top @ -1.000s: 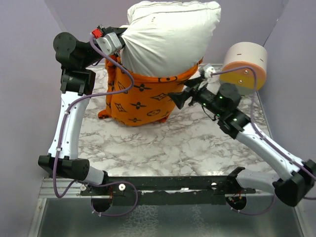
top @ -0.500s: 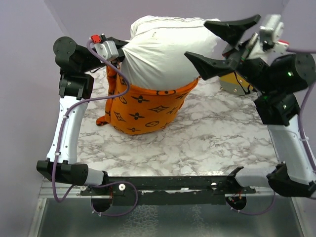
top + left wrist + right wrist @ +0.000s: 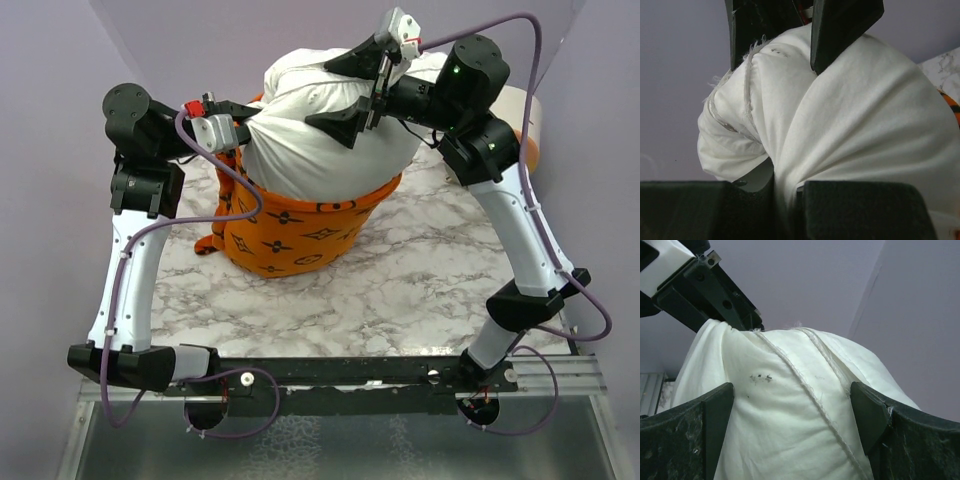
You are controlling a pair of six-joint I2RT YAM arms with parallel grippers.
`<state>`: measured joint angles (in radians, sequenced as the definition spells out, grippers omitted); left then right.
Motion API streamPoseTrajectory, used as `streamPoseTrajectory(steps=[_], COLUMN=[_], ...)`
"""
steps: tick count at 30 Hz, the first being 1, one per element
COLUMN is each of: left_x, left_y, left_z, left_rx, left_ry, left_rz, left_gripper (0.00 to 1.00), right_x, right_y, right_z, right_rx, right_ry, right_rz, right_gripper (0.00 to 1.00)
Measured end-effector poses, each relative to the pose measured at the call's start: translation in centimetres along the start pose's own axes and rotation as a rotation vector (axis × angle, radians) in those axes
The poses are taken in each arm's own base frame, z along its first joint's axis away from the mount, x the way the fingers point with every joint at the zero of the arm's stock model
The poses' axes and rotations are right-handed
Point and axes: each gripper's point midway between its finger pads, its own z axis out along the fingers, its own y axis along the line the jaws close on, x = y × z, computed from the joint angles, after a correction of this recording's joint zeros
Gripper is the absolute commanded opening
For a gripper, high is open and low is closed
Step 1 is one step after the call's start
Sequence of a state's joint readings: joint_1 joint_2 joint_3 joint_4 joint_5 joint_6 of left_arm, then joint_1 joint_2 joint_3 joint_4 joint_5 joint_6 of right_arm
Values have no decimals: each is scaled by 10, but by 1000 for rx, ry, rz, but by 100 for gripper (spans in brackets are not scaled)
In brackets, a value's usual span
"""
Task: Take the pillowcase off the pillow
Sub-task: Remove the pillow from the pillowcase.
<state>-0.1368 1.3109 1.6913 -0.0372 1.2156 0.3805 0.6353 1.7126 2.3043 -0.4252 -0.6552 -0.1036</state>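
The plump white pillow (image 3: 300,150) stands upright, its lower half inside the orange pillowcase (image 3: 290,235) with dark emblems, bunched on the marble table (image 3: 400,290). My left gripper (image 3: 244,126) is shut on a fold of the pillow's white fabric at its upper left; in the left wrist view the cloth (image 3: 850,115) is pinched between the jaws (image 3: 787,200). My right gripper (image 3: 316,94) is open and straddles the pillow's top from the right. In the right wrist view its fingers (image 3: 715,415) flank the seamed pillow (image 3: 790,415), with the gripper's middle (image 3: 792,425) over the cloth.
A round white and orange cylinder (image 3: 528,120) lies at the back right, partly behind the right arm. Purple walls close in the back and both sides. The left gripper's body (image 3: 715,295) shows in the right wrist view just beyond the pillow.
The right arm has risen from beside the pillowcase and swung left over the pillow's top, jaws open. The left gripper has kept its pinch, and the pillow top has sunk slightly.
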Motion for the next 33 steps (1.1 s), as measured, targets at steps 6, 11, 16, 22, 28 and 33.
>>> streamPoseTrajectory(steps=[6, 11, 16, 22, 28, 33], left_x=[-1, 6, 23, 70, 119, 126], left_y=[-13, -8, 19, 32, -29, -48], left_z=[-3, -8, -38, -129, -149, -148], left_rx=[29, -32, -178, -322, -250, -207], left_ry=[-6, 22, 119, 250, 218, 198], left_rz=[42, 66, 13, -233, -573, -639], left_gripper=[37, 99, 99, 99, 99, 90], right_x=[16, 54, 62, 46, 46, 46], right_y=[21, 22, 15, -4, -9, -10], right_z=[-2, -7, -25, -34, -34, -34], right_rx=[-75, -5, 123, 221, 246, 255], right_ry=[72, 152, 122, 80, 71, 71], right_rz=[-16, 42, 37, 10, 13, 24], right_gripper=[27, 1, 1, 1, 1, 1])
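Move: Right under the right hand's open fingers stands the pillow's top fold, about 6 cm down; the bunched pillow corner in the left grip is some 14 cm to this hand's left and about 3 cm lower. From the left hand, the pillowcase's left rim lies roughly 16 cm below, 2 cm left and 3 cm ahead, while that top fold is about 13 cm to its right and 3 cm lower. Sinking about 7 cm, the right hand shuts its wide-open fingers on the pillow's top fold, then lifts it 2 cm and draws it 3 cm right. As they close, the left hand opens, lets go of its corner and pulls clear some 14 cm left, then drops as far, tilting about 40 degrees until its open fingers face the pillowcase's left rim. ##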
